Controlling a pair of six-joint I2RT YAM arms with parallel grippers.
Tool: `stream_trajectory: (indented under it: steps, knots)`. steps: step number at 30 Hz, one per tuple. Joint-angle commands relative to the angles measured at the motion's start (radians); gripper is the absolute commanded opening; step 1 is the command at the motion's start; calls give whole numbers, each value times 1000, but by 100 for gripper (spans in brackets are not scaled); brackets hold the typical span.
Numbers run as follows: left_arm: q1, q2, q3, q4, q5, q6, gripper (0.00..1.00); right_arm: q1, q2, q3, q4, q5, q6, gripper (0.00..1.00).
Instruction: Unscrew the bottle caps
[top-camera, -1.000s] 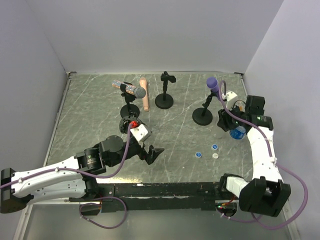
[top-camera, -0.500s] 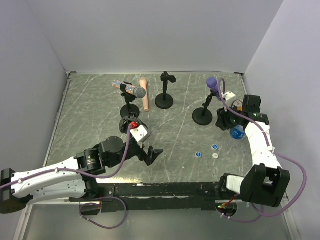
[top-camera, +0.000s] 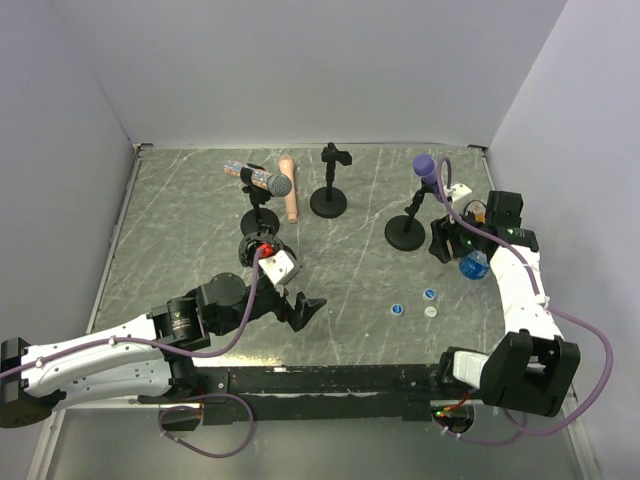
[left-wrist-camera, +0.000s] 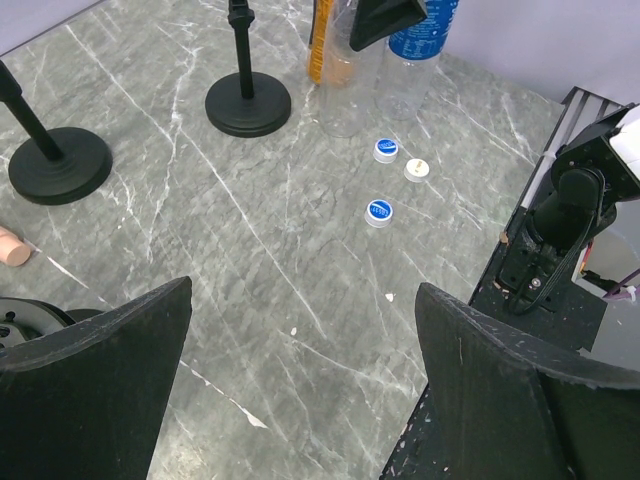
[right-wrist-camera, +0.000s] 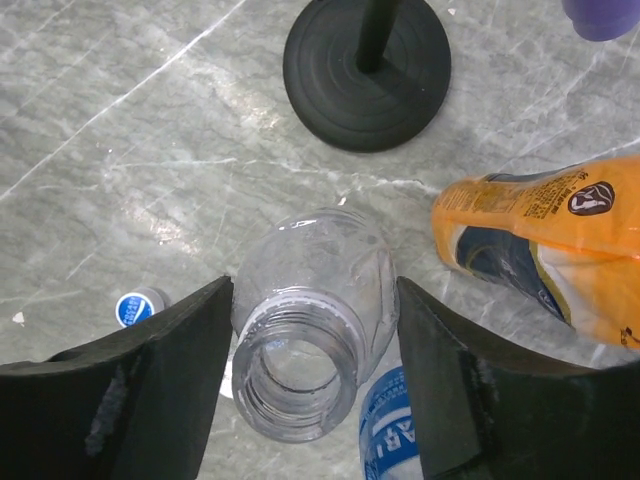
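Three bottle caps lie loose on the table: two blue ones and a whitish one. The left wrist view shows them as well, blue, blue and whitish. My right gripper is open, its fingers close on either side of an upright clear bottle whose neck has no cap. An orange bottle and a blue-labelled bottle stand beside it. My left gripper hangs open over bare table, near the left of the caps.
A black microphone stand carrying a purple microphone stands just left of the bottles. Another stand is at the back centre, and a third holds a grey microphone. A peach stick lies by it. The right wall is close.
My right gripper's jaws have widened around the clear bottle and the wrist has shifted slightly left. The left arm has not moved.
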Motion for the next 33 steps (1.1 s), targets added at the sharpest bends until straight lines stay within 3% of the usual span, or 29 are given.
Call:
stream_trajectory:
  steps: [1,14,20,24,26,31,33]
  knots:
    - [1,-19,9,17,-1,-8,97,-6,-58,21,-31,-32,0,73]
    - [3,-31,31,31,9,-26,97,-7,-165,182,-132,-40,17,92]
    - [4,-29,92,12,-53,-39,97,-7,-197,277,-178,-40,40,98]
    - [38,-34,162,-8,-119,-68,97,-9,-208,352,-172,38,164,99]
    - [119,-35,210,-24,-83,-100,97,-14,-214,397,-164,92,259,99]
    - [548,49,362,-115,233,-225,96,-20,-255,470,-126,168,460,99]
    - [675,101,432,-171,282,-244,97,-20,-265,504,-127,245,535,99]
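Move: Between the right fingers, already loosened, stands the clear bottle, its middle about 5 cm below that hand. From the hand, the blue-labelled bottle is some 4 cm back and 5 cm to the right, the orange bottle about 5 cm ahead and 5 cm right, and the purple microphone's stand base roughly 3 cm ahead and 11 cm left. From the left hand, the clear bottle lies about 15 cm ahead, 32 cm right and 16 cm lower. Rising about 20 cm almost straight up off the clear bottle, the right hand spreads its fingers from partly to fully open, tips its fingertips up some 20 degrees and near the end turns clockwise. Late on, the empty, open left hand lifts and speeds up, then also sweeps forward and left, away from the bottles, swinging counter-clockwise. ##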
